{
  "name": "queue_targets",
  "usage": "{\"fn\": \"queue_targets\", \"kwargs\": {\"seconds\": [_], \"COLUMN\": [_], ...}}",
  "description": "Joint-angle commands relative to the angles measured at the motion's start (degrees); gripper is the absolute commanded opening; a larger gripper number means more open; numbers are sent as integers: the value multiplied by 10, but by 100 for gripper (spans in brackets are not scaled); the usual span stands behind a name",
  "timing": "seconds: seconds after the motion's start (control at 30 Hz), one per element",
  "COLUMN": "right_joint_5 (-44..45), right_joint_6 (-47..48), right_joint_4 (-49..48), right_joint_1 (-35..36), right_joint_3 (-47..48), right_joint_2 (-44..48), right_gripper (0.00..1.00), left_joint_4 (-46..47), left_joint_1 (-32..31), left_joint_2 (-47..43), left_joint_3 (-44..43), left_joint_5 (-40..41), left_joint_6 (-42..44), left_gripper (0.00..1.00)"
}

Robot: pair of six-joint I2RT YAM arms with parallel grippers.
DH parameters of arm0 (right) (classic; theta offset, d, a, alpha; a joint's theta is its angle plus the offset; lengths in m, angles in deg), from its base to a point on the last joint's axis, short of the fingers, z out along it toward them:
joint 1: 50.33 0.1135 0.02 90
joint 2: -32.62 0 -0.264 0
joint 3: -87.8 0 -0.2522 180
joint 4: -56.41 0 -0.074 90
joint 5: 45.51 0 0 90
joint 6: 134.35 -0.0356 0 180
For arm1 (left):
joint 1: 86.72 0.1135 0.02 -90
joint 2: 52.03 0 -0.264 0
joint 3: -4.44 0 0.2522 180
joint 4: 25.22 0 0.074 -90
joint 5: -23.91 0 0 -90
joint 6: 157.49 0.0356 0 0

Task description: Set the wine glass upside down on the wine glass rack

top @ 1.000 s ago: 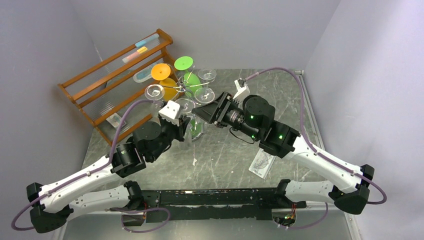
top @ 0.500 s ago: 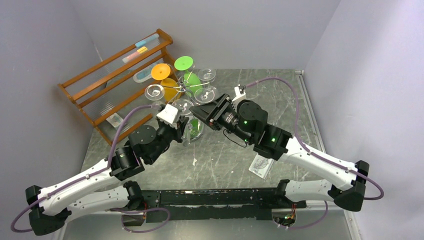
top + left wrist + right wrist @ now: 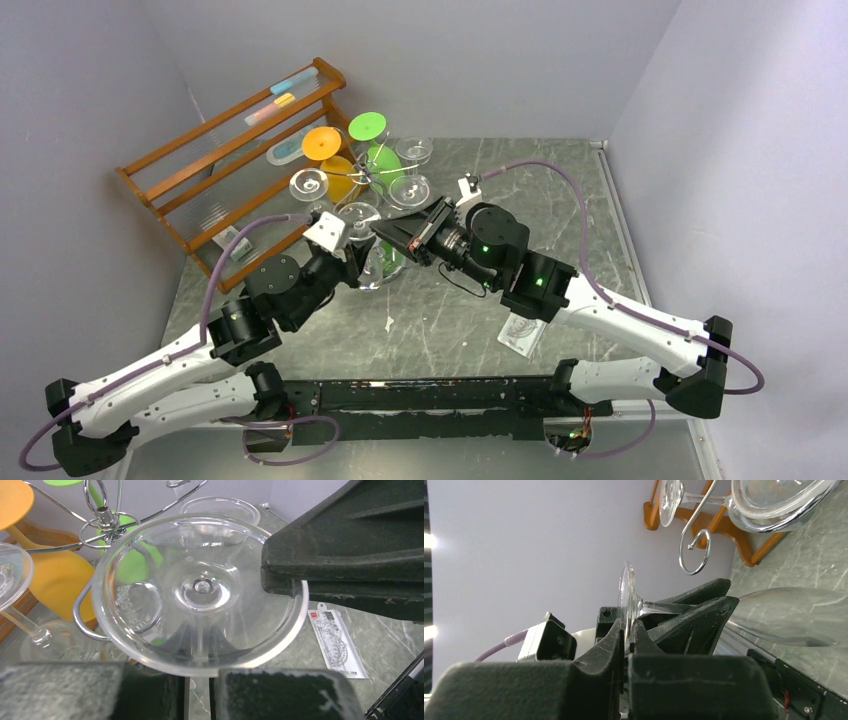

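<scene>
A clear wine glass (image 3: 378, 268) hangs foot-up beside the chrome wine glass rack (image 3: 372, 178). My left gripper (image 3: 360, 262) is shut on its stem. In the left wrist view the round foot (image 3: 200, 587) fills the middle, and the stem runs down between my left gripper's (image 3: 200, 677) pads. My right gripper (image 3: 386, 233) is shut on the foot's rim; its fingers (image 3: 320, 575) pinch that rim from the right. In the right wrist view the foot (image 3: 626, 597) stands edge-on inside my right gripper (image 3: 626, 630), with the bowl (image 3: 789, 615) lying to the right. A curled rack hook (image 3: 694, 550) hangs just above.
An orange glass (image 3: 325, 145), a green glass (image 3: 367, 127) and several clear glasses (image 3: 413, 150) hang on the wire rack. A slanted brown wooden shelf rack (image 3: 235, 165) stands at the back left. A small plastic packet (image 3: 522, 330) lies on the table right of centre.
My right gripper has moved left to the glass's foot and shut on its rim. The left arm has shifted a little left and nearer with the glass still in its grip.
</scene>
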Motion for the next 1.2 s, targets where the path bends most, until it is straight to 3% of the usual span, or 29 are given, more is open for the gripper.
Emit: {"fn": "queue_targets", "kwargs": {"seconds": [0.0, 0.33, 0.53, 0.77, 1.17], "right_joint_5": [31, 45, 52, 65, 86], "right_joint_6": [-9, -52, -62, -74, -75], "right_joint_4": [-33, -29, -22, 11, 37], "right_joint_1": [-5, -5, -5, -5, -5], "right_joint_3": [-7, -12, -11, -12, 8], "right_joint_2": [8, 14, 12, 25, 17], "right_gripper": [0, 0, 0, 0, 0], "left_joint_4": [-1, -55, -113, -184, -248], "left_joint_1": [0, 0, 0, 0, 0], "left_joint_2": [-17, -53, -102, -123, -125], "left_joint_3": [-3, -4, -23, -84, -156], "left_joint_5": [-3, -8, -8, 17, 137], "left_joint_6": [-24, -76, -134, -211, -323], "left_gripper": [21, 62, 75, 80, 77]}}
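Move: The wine glass hangs upside down, its stem still pinched by the left fingers and the edge of its foot already pinched by the right. The rack's empty hook lies about 5 cm ahead, 3 cm left and 3 cm above the left hand. From the right hand, this hook is some 5 cm ahead, 5 cm left and 3 cm lower; at hook height, the rack hub is about 10 cm ahead and 2 cm left, and the nearest hung clear glass 7 cm ahead and 6 cm right. The wine glass's stem comes free as the left fingers spread wide; that hand backs off about 4 cm, then swings some 7 cm left and 7 cm up, away from the glass, rolling its left side down nearly 30 degrees. The right fingers stay shut on the foot's edge, easing about 2 cm right and forward with a slight clockwise turn. ##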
